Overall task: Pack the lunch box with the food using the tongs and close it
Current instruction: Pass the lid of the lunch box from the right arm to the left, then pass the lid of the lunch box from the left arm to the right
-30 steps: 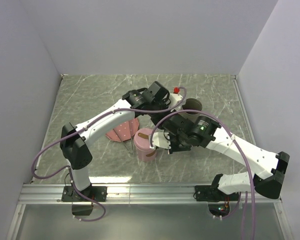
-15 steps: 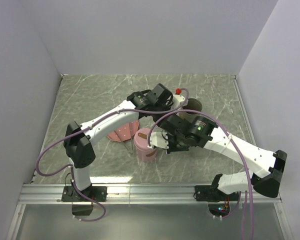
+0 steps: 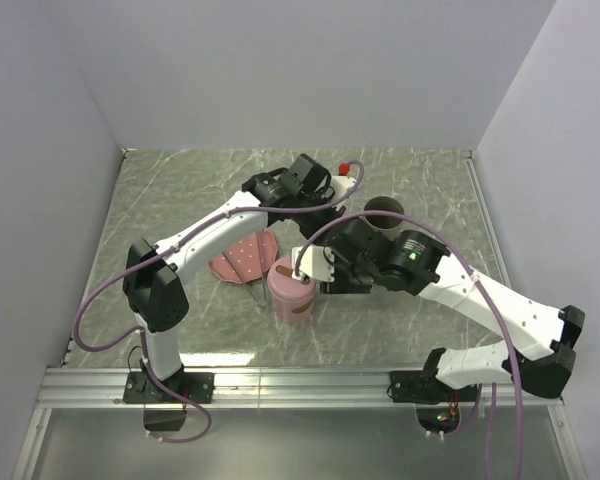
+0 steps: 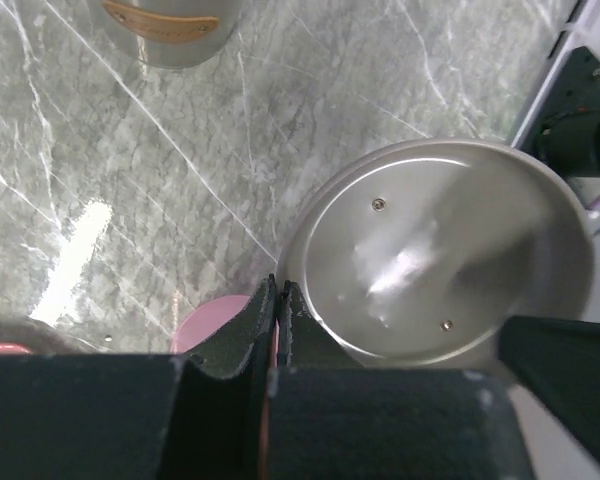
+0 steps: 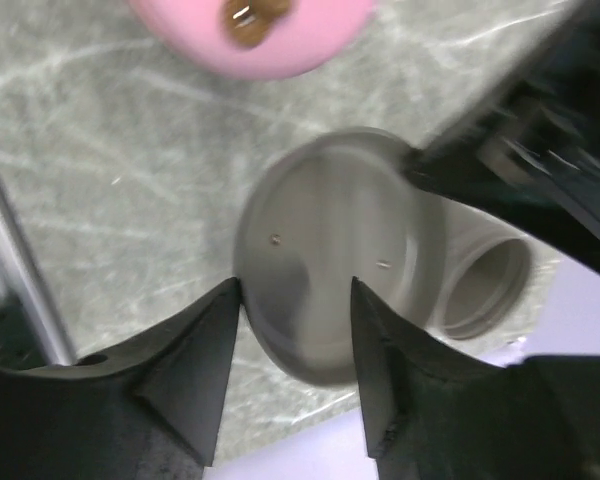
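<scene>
My left gripper (image 4: 278,285) is shut on the rim of a round grey lid (image 4: 440,260) and holds it above the marble table. My right gripper (image 5: 295,285) stands open, and the same lid (image 5: 330,270) shows between its fingers, untouched. In the top view the left gripper (image 3: 330,203) is just beyond the right gripper (image 3: 316,263), which hovers beside the pink lunch box (image 3: 292,290). Thin tongs (image 3: 253,291) lie across a pink plate (image 3: 245,258), sticking out past its near edge. No food is visible.
An open grey cylinder (image 3: 385,210) stands on the table behind the right wrist and shows beside the lid in the right wrist view (image 5: 485,285). Walls close in the table on three sides.
The right gripper has opened off the lid and drawn back slightly. The left gripper closed on the lid's rim and has barely moved.
</scene>
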### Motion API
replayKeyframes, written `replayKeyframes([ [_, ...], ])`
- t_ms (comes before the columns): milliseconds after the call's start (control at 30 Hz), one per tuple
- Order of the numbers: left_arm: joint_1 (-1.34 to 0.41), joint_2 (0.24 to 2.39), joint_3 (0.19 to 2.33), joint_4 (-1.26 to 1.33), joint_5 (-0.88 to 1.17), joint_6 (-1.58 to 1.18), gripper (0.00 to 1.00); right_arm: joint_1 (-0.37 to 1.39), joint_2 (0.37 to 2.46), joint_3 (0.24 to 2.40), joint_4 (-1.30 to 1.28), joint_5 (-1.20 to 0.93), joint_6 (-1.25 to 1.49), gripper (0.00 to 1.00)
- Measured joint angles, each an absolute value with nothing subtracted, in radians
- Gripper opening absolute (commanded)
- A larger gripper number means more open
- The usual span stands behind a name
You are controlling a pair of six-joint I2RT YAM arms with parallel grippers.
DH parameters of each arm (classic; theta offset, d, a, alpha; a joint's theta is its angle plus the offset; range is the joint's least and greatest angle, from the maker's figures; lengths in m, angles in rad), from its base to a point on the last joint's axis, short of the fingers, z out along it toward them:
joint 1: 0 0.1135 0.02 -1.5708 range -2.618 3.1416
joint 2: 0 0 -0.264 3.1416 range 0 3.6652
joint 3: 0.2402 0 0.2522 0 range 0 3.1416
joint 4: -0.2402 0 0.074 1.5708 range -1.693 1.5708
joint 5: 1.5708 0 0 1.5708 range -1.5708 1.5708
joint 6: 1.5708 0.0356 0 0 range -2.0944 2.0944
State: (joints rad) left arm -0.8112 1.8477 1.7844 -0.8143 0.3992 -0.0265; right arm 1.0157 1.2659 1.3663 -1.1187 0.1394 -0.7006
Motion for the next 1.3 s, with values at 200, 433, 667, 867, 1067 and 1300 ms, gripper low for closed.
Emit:
replayKeyframes([
  [200,-0.771,1.848,1.784,-0.817,0.481,-0.044,0.0,1.005,1.201,1.397,-1.054,0.159,-0.704,0.69],
  [433,-0.72,1.844,1.773,-0.8,0.58,-0.068,0.0,0.928,1.116,1.459,-0.931,0.16,-0.703,0.75],
  [667,-0.686,1.837,1.744,-0.773,0.653,-0.087,0.0,0.868,1.0,1.468,-0.783,0.155,-0.686,0.79],
  [867,-0.586,1.732,1.588,-0.533,0.852,-0.243,0.0,0.679,0.948,1.437,-0.645,0.064,-0.583,0.84],
  [1067,-0.395,1.565,1.32,0.05,0.986,-0.63,0.0,0.419,1.039,1.515,-0.64,-0.17,-0.38,0.81],
  [1300,-0.312,1.514,1.205,0.638,1.007,-1.012,0.0,0.262,1.223,1.573,-0.586,-0.535,-0.026,0.8],
])
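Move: The lid is already pinched by its rim in the left fingers, its middle about 5 cm behind them. From the left hand the grey container stands some 12 cm ahead, 13 right and 15 below; the pink box lies 6 cm back, 10 left and 14 below. From the right hand that container is about 18 cm ahead, 14 right and 17 below, the pink box 1 cm ahead, 10 left and 16 below. Left hand lifts the pinched lid 18 cm, leftward, rolling some 55 degrees; right hand opens wider, rising forward away. ##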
